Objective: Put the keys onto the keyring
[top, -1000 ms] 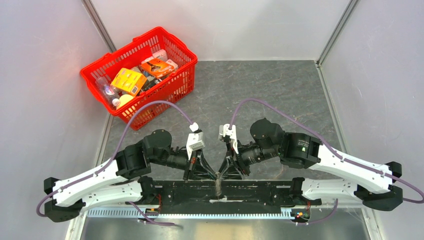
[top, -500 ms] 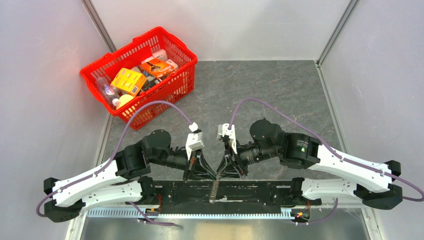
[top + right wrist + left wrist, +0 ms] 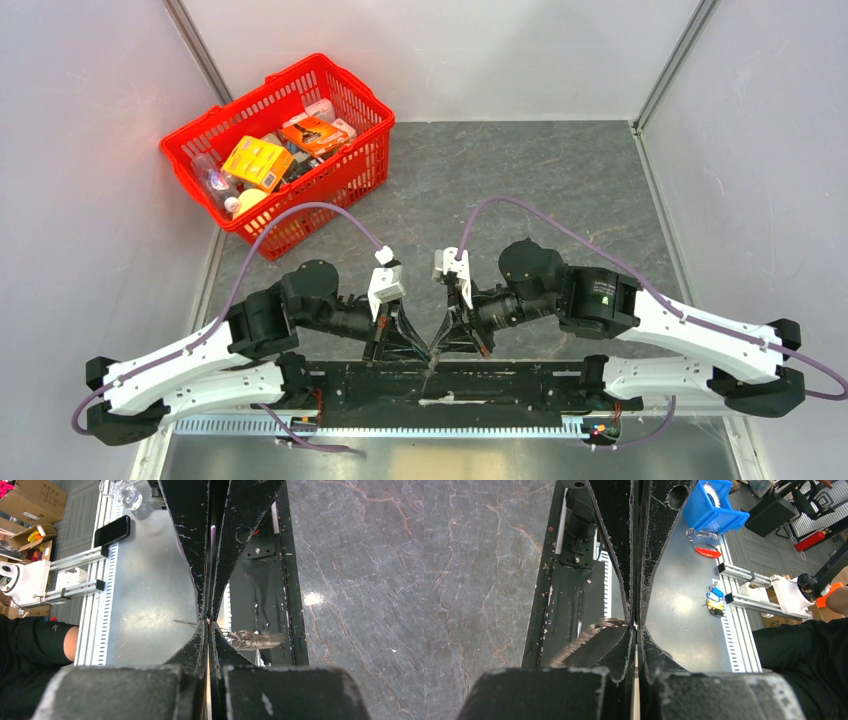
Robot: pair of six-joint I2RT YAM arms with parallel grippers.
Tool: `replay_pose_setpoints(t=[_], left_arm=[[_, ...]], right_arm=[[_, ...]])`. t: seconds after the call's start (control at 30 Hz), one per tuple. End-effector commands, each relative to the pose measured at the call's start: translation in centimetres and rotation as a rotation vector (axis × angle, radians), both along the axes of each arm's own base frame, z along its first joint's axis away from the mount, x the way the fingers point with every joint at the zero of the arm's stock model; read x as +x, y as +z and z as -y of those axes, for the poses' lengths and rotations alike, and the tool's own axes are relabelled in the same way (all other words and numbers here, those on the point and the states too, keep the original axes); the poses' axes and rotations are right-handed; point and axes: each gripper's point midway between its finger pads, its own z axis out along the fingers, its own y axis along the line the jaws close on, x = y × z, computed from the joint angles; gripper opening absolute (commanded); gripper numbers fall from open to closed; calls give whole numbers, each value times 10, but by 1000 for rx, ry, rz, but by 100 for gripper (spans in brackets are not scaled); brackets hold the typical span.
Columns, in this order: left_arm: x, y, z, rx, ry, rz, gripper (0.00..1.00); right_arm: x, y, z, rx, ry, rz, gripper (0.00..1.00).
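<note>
My left gripper (image 3: 424, 352) and right gripper (image 3: 441, 350) meet tip to tip over the black base bar, both shut. The keyring (image 3: 432, 367) hangs between them as a blurred grey strand. In the left wrist view the keyring (image 3: 585, 637) trails down-left from my left gripper's (image 3: 637, 625) pinch. In the right wrist view the wire loops of the keyring (image 3: 251, 639) sit just right of my right gripper (image 3: 207, 620), and a thin silvery sliver (image 3: 184, 623) pokes out on the other side. The keys, with their green head, are hidden.
A red basket (image 3: 355, 170) full of packages stands at the back left. The black base bar (image 3: 520, 384) and a slotted metal rail (image 3: 400, 430) run along the near edge. Grey walls close in both sides. Off the table lie a phone (image 3: 112, 530) and a blue bin (image 3: 714, 507).
My right gripper's jaws have closed from partly open to shut at the left gripper's tips. The dangling keyring has swung and now hangs shorter. The left gripper stayed shut.
</note>
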Motion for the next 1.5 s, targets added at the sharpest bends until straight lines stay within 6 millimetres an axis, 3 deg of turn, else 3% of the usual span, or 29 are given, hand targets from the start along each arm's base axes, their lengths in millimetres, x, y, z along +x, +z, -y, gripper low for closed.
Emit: replay_pose_setpoints(t=[0.0, 0.17, 0.33, 0.7, 1.07, 1.47], left_arm=[[-2, 18, 3, -70, -23, 35, 9], [2, 15, 5, -63, 4, 23, 37], [10, 18, 4, -92, 63, 28, 48], [27, 41, -9, -275, 212, 75, 48], [43, 57, -18, -350, 321, 94, 47], [43, 71, -13, -424, 311, 89, 47]], right_arm=[[-5, 28, -2, 91, 13, 40, 0], [-2, 35, -1, 119, -25, 66, 0], [4, 47, 4, 180, -93, 80, 0], [25, 60, 5, 256, -274, 33, 0], [26, 74, 4, 386, -318, -40, 0], [21, 98, 5, 532, -303, -62, 0]])
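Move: Between the two sets of fingertips, the keyring is pinched by its metal end, its strap hanging with its middle about 5 cm straight below either hand point. From the left hand the keys with the green tag lie roughly 28 cm ahead, 6 cm to the right and 29 cm down on the table; from the right hand they are some 27 cm ahead, 6 cm to the right and 30 cm down. Opening about halfway, the left hand lets go of the keyring, then rises about 5 cm and goes 4 cm forward, staying close by the right fingertips. The right hand keeps its pinch and carries the keyring up some 6 cm and slightly forward, while both hands swing their fingertips forward and upward, roughly 20 degrees each way. ##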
